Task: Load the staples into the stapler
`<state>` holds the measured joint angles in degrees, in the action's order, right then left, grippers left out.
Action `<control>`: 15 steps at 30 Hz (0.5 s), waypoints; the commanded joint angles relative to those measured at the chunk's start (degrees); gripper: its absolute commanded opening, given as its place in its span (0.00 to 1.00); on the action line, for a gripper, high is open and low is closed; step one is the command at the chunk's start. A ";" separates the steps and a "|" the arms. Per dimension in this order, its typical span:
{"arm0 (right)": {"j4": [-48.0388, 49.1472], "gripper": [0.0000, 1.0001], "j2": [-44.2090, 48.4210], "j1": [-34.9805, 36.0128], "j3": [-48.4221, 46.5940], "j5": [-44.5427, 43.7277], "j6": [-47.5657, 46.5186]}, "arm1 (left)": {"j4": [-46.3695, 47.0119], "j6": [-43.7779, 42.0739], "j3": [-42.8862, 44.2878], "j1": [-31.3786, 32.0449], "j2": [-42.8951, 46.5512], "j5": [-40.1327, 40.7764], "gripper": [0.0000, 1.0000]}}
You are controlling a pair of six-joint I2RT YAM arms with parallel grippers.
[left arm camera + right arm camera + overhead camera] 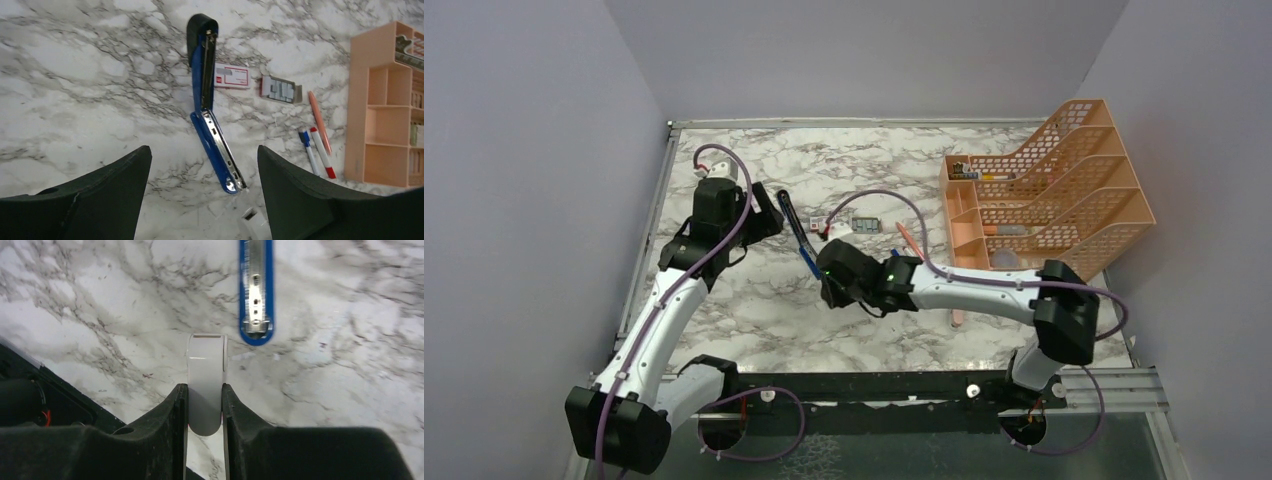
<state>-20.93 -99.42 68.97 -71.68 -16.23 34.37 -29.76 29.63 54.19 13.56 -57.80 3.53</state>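
The blue stapler (210,125) lies swung open on the marble, its silver channel facing up; its front end shows in the right wrist view (256,300). Beside it lie the staples' red-and-white sleeve (232,76) and the grey tray (281,90) holding staple strips. My left gripper (202,150) hovers open over the stapler (796,232), touching nothing. My right gripper (205,387) is shut on a small white oblong block (206,375), which points at the stapler's front end with a small gap between them. That block (254,221) also shows in the left wrist view.
A peach desk organizer (1049,195) stands at the right. A blue-capped pen (310,150), a red-capped pen (322,152) and a peach pen (319,120) lie between it and the staples. Walls close the table at the left and back.
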 commanded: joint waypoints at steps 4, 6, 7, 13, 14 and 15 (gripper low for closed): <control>-2.47 0.24 11.00 -8.55 9.18 -3.05 4.06 | 11.28 2.63 -3.35 0.88 -1.07 -18.21 0.76; -4.38 0.24 11.48 -9.90 10.71 -4.24 3.87 | 12.61 3.22 -4.05 2.27 -2.02 -18.19 0.76; -5.45 0.24 11.28 -10.18 11.18 -5.04 3.60 | 13.31 3.65 -4.40 3.17 -2.58 -17.99 0.75; -8.01 0.25 8.32 -10.61 12.28 -3.94 2.16 | 16.58 5.92 -6.13 8.02 -6.12 -15.84 0.74; -7.72 0.25 7.77 -10.61 12.49 -3.08 1.99 | 17.15 6.23 -6.30 8.38 -6.68 -15.65 0.74; -7.65 0.25 7.10 -10.61 12.55 -2.39 1.94 | 17.59 6.45 -6.31 8.67 -7.27 -15.58 0.74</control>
<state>-27.35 -90.19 58.17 -59.66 -19.59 36.88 -16.53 34.02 48.93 20.58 -63.29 -11.33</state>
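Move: The left hand, empty and open, has the open staple tray about 7 cm ahead, 20 cm to its right and 17 cm below. The opened stapler is some 7 cm right and 2 cm ahead of that hand, and the red-white box 10 cm right and 8 cm ahead. The right hand holds the white block; bare table lies 4 cm ahead, 12 cm right and 8 cm below. From it, the stapler's middle is 12 cm ahead, 5 cm left; the blue marker 9 cm ahead, 17 cm right. Still pinching the white block, the right hand carries it about 11 cm right and some 4 cm forward, away from the stapler towards the bare table short of the markers, rising slightly before sinking and turning clockwise. The left hand, still wide open and touching nothing, sweeps 9 cm right above the stapler towards the staple tray, sinks slightly, swings clockwise and rolls its left side down. ##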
